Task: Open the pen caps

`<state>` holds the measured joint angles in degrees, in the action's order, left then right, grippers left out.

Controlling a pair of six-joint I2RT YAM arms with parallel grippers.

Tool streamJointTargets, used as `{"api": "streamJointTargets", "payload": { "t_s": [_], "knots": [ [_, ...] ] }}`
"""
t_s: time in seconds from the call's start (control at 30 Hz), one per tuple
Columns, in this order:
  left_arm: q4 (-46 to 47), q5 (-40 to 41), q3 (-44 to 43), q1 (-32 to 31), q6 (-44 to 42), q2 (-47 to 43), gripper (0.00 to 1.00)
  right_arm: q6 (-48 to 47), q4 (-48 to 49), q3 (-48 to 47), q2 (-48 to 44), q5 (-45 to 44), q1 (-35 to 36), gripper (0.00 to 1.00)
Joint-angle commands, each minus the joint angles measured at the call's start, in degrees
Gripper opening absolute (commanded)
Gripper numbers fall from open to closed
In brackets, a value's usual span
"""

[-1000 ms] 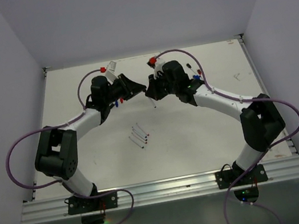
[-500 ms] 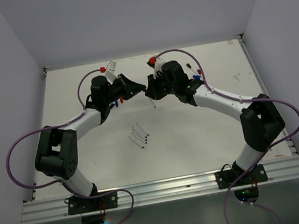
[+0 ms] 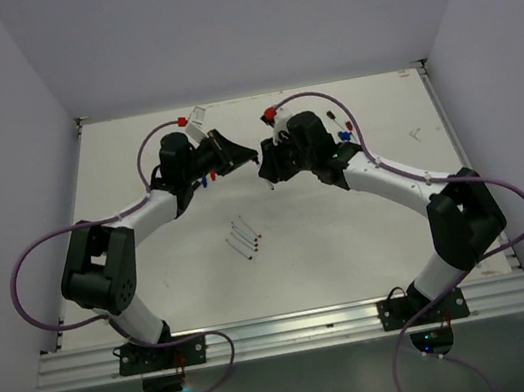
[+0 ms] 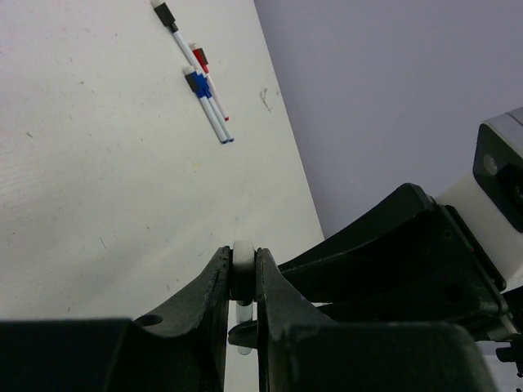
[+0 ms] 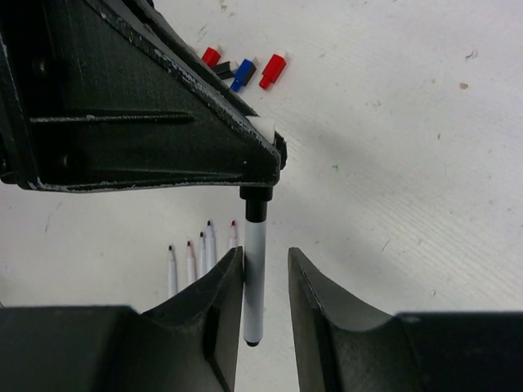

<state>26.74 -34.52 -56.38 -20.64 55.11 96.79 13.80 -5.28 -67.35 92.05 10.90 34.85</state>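
Note:
My left gripper point(image 4: 243, 253) is shut on the black cap point(image 5: 256, 204) of a pen. The pen's white barrel point(image 5: 254, 278) hangs straight down from the cap. In the right wrist view the barrel stands between the jaws of my right gripper point(image 5: 265, 251), which is open. It touches the left finger point(image 5: 225, 282) and is clear of the other. In the top view the two grippers point(image 3: 251, 154) point(image 3: 265, 169) face each other at mid-table. Several loose pen caps point(image 5: 243, 73) in red, blue and black lie beyond.
Several uncapped pens point(image 3: 244, 238) lie side by side on the white table point(image 3: 154, 276), nearer the arm bases. Several capped pens point(image 4: 200, 77) lie beside the right arm point(image 3: 340, 131). Walls close the table at the back and sides.
My right gripper has opened off the barrel and drawn back slightly to the right. The left gripper still holds the cap, with the pen hanging from it.

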Motion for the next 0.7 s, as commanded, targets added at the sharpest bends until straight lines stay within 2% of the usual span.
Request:
{"api": "streamJointTargets", "payload": {
  "t_s": [0.0, 0.03, 0.1, 0.13, 0.17, 0.27, 0.3, 0.37, 0.5, 0.53, 0.67],
  "knots": [
    [3.67, -1.77, -0.75, 0.34, 1.31, -3.1, 0.0, -0.27, 2.81, 1.6, -1.35, 4.12, 0.04, 0.31],
    [4.02, -1.78, -0.57, 0.43, 1.4, -3.28, 0.0, -0.01, 3.95, 1.78, -1.0, 5.26, 0.04, 0.29],
    [4.55, -1.95, -0.22, 0.6, 1.84, -3.37, 0.0, 0.87, 4.57, 1.96, -0.3, 5.71, 0.04, 0.18],
    [5.16, -1.95, -0.13, 0.6, 1.93, -3.28, 0.0, 1.22, 4.92, 1.96, -0.12, 5.89, 0.04, 0.12],
    [5.42, -1.86, 0.13, 0.6, 1.93, -3.28, 0.0, 1.84, 5.01, 1.87, 0.06, 6.07, 0.04, 0.0],
    [5.17, 0.06, 0.13, 0.6, 1.93, -3.1, 0.0, 2.98, 4.93, 2.05, 0.32, 5.63, 0.48, 0.0],
    [3.94, 2.77, -0.31, 0.6, 1.15, -3.1, 0.0, 3.33, 5.01, 2.4, 0.15, 3.1, 0.66, 0.0],
    [-4.03, 7.34, -2.66, 0.52, -1.04, -3.54, 0.0, 2.64, 4.49, 2.93, -0.56, -0.94, 2.06, 0.0],
    [-16.09, 19.28, -7.51, 0.08, -3.95, -3.72, 0.0, -1.93, 0.54, 2.4, -0.64, -17.18, 6.88, 0.0],
    [-19.59, 20.8, -9.17, 0.08, -4.31, -3.54, 0.0, -4.03, -0.6, 2.23, -0.3, -24.1, 9.07, 0.0],
    [-23.75, 26.78, -10.76, 0.16, -5.28, -3.37, 0.0, -8.26, -2.1, 0.47, 2.78, -42.51, 14.27, 0.0]
  ]
}}
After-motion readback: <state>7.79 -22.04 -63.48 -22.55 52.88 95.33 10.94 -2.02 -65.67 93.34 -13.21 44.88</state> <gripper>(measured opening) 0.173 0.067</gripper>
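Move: The pen hangs cap-up below the left hand. Its white barrel is between the right hand's part-open fingers, about 1 cm left, 1 cm back and 1 cm below their midpoint; the held cap is some 4 cm above the right hand, 1 cm left and 1 cm ahead. Uncapped pens lie about 8 cm left, 12 cm back and the loose caps 16 cm left, 9 cm ahead, both 19 cm below. From the left hand, the barrel is 5 cm below, 1 cm right, 1 cm back. The pen's barrel is pinched by the right hand, which slips slightly back and left as its fingers shut, then sinks to about 1.5 cm lower and swings clockwise some 15 degrees. The left hand keeps its grip on the cap, rises a little, then eases about 2 cm forward and left while dipping, its fingers tipping downward. ##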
